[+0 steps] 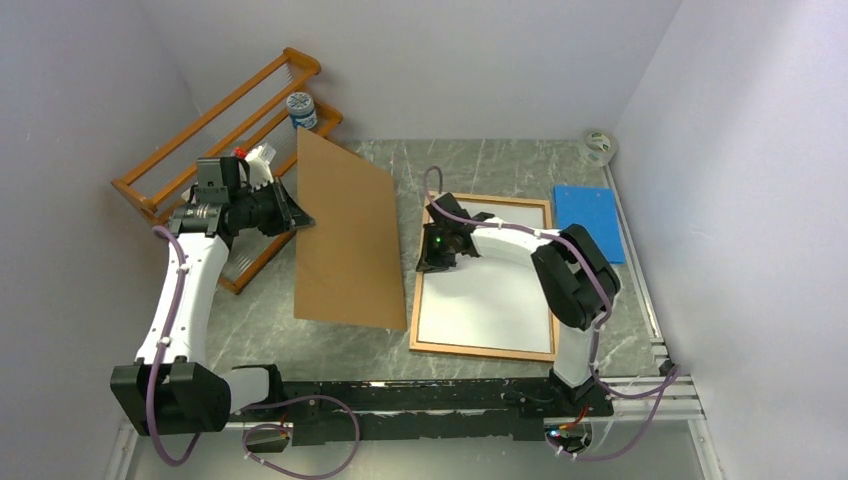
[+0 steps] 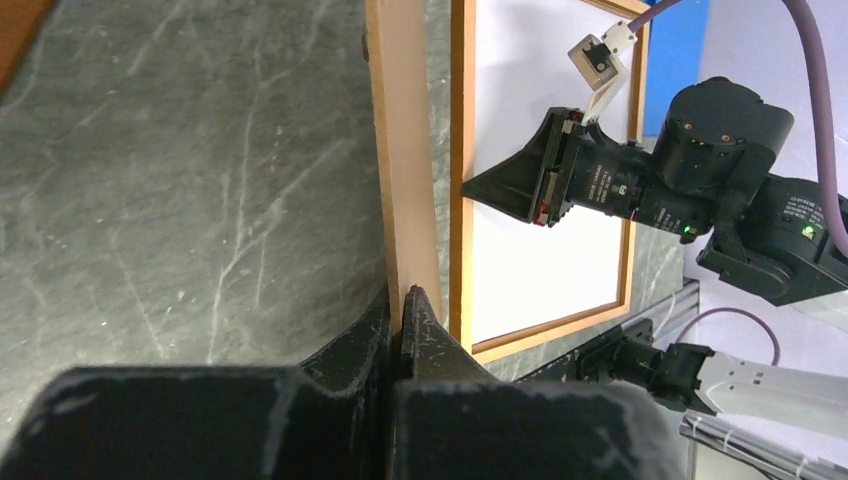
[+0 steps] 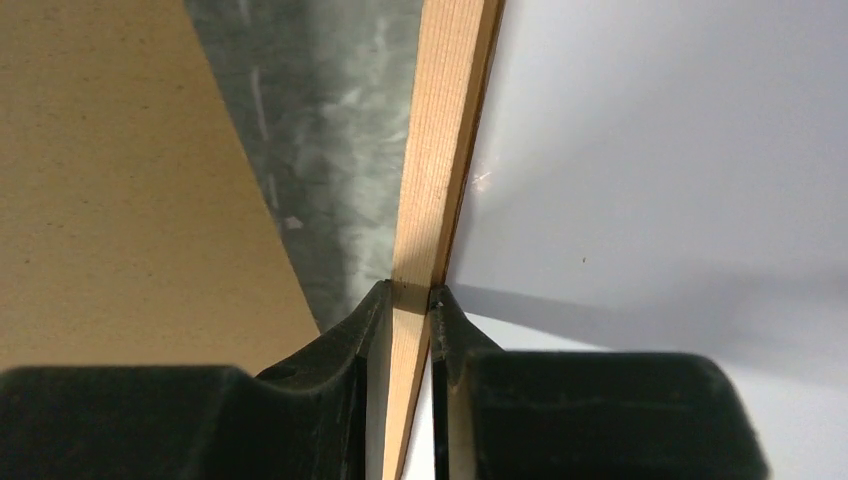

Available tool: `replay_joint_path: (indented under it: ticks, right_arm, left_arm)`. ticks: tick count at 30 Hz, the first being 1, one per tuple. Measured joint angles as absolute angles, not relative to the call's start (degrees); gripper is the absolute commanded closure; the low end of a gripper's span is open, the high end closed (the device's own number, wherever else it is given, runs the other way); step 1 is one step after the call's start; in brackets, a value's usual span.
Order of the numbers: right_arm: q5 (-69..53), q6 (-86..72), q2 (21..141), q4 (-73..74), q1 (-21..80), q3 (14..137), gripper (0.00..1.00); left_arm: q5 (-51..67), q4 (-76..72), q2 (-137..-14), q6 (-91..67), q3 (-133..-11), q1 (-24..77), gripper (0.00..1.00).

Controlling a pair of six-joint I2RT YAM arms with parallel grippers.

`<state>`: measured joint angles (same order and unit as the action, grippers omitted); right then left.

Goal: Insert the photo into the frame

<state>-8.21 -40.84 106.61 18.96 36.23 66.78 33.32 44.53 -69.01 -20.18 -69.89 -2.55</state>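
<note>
The frame [image 1: 480, 350] lies flat right of the table's centre, a thin light-wood rectangle. The photo [image 1: 490, 300] lies inside it with its white back up; the printed side is hidden. My right gripper [image 1: 428, 262] is at the frame's left rail, and in the right wrist view the gripper [image 3: 410, 290] is shut on that wooden rail [image 3: 440, 150], with the white sheet [image 3: 650, 150] beside it. My left gripper [image 1: 300, 218] is shut on the left edge of the plain brown backing board [image 1: 345, 235], which it holds tilted up left of the frame. The left wrist view shows the gripper [image 2: 403, 295] clamped on the board's edge [image 2: 405, 200].
An orange wooden rack [image 1: 200, 110] stands at the back left with a blue-lidded jar [image 1: 302, 110] by it. A blue sheet [image 1: 588, 220] lies right of the frame. A tape roll [image 1: 598, 146] sits in the back right corner.
</note>
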Motion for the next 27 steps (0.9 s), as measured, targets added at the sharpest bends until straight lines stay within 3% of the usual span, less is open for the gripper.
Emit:
replay_joint_path:
  ticks: [13,21,27]
  right_arm:
    - [-10.9,-43.1,115.4,18.9,39.3,78.2,0.85]
    - [-9.2,-43.7,115.3,21.0,39.9,83.6,0.52]
    - [-4.8,-41.6,105.4,23.7,39.9,80.2,0.35]
  left_arm:
    - [25.1,49.5,-67.4,-20.0,-74.0,-2.5,0.97]
    - [24.8,52.3,-67.4,-17.6,-77.2,-2.5,0.97]
    - [24.5,55.5,-68.3,-13.9,-82.8,-0.7,0.97]
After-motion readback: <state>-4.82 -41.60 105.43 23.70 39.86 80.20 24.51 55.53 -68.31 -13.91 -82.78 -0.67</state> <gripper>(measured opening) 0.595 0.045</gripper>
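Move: The right hand already pinches the frame's left rail, with the frame's middle some 21 cm to its right and 2 cm back. The brown board the frame is drawn towards has its middle about 22 cm left of that hand, 2 cm ahead and 10 cm higher. The left hand still grips this board, whose middle hangs roughly 14 cm to its right, 2 cm back and 12 cm lower; the frame's middle is about 50 cm right of the left hand, 3 cm back and 23 cm below. Right hand drags the frame about 7 cm left and forward, releases and rises; left hand raises the board. ##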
